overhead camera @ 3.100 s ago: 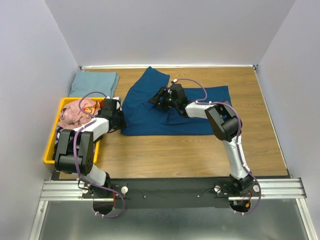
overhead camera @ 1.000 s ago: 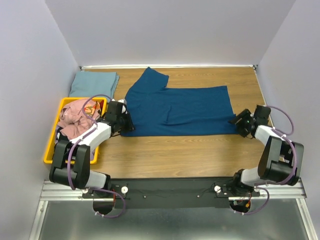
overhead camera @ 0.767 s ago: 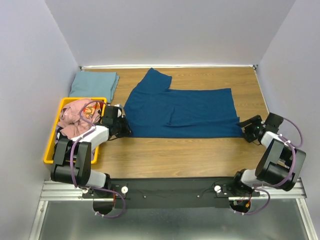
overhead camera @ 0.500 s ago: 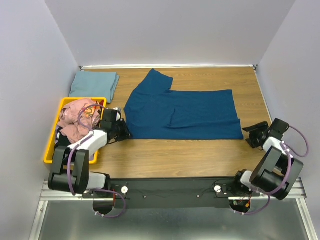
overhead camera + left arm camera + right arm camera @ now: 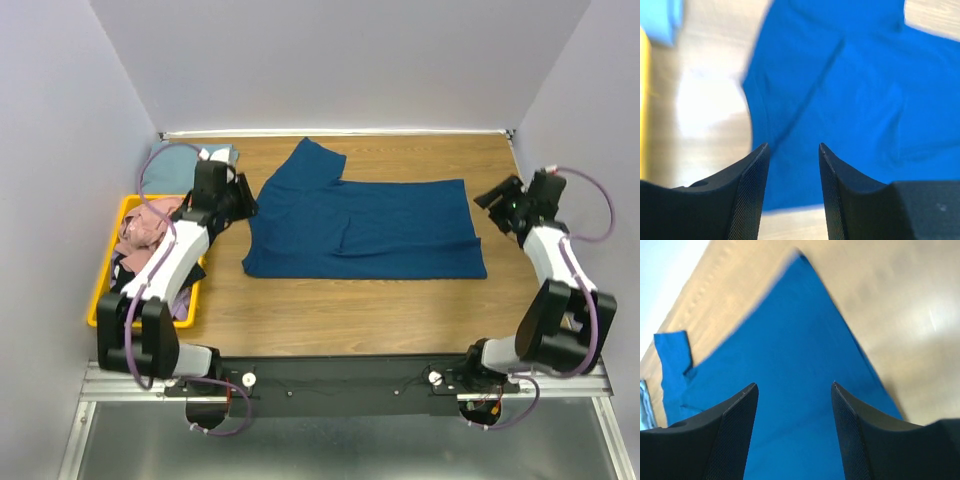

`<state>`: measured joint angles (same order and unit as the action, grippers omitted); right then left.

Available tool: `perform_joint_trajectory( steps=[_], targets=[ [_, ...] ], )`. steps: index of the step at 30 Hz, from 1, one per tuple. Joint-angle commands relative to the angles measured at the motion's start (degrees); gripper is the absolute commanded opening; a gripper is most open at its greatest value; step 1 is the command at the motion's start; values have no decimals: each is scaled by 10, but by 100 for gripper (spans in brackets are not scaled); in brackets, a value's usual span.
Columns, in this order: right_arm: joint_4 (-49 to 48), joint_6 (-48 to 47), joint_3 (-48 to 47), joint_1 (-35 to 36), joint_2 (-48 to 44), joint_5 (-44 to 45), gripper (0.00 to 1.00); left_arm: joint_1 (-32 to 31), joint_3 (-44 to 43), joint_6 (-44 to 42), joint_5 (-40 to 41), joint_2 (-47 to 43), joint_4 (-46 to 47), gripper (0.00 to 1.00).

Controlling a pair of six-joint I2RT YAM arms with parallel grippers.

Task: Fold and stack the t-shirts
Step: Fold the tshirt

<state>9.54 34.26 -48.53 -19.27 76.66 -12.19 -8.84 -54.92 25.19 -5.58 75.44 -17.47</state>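
A deep blue t-shirt [image 5: 365,226] lies flat on the wooden table, with one sleeve [image 5: 305,165] pointing to the far left. My left gripper [image 5: 243,204] hovers at the shirt's left edge, open and empty; in the left wrist view it [image 5: 792,146] looks down on the blue cloth [image 5: 855,85]. My right gripper [image 5: 486,200] hangs off the shirt's far right corner, also open and empty, and the right wrist view [image 5: 794,385] shows the blue t-shirt [image 5: 785,340] below it. A pale grey-blue t-shirt [image 5: 160,168] lies folded at the far left, partly behind the left arm.
A yellow bin [image 5: 98,302] at the left edge holds a crumpled pink t-shirt [image 5: 140,232] and darker cloth. White walls close in the table on three sides. Bare wood [image 5: 350,310] runs between the blue shirt and the arm bases.
Both grippers have left the shirt's near corners and swung away from the bases, the left to the shirt's left edge, the right to its far right corner. The left jaws opened wider.
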Motion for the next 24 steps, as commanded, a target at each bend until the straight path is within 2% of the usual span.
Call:
perform_joint_trajectory(
  steps=[1, 5, 9, 16, 24],
  targets=[
    [3, -77, -114, 19, 96, -24, 67, -2, -102, -66, 73, 104, 0, 52],
    [24, -131, -194, 44, 197, -22, 66, -7, -214, -106, 87, 225, -8, 52],
    [28, -145, -227, 62, 240, 22, 66, -13, -340, -134, 109, 354, -20, 53],
    [28, -177, -260, 102, 291, 54, 66, -16, -497, -162, 132, 503, -56, 54],
    [26, -191, -263, 115, 293, 78, 66, -23, -528, -166, 130, 563, -60, 55]
  ],
)
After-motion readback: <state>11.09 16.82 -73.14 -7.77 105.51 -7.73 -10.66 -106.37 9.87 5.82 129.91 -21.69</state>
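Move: The left hand heads for the t-shirt's left edge below the sleeve, about 22 cm ahead, 3 right and 14 below. From that hand the sleeve lies some 25 ahead and 16 right, the folded light-blue shirt 24 ahead and 24 left. The t-shirt's far right corner lies from the right hand about 17 ahead, 3 left and 11 below; the near right corner is 7 back and 1 left. Both open hands reach forward and sink towards the t-shirt's far side, left about 21 cm, right 11. ##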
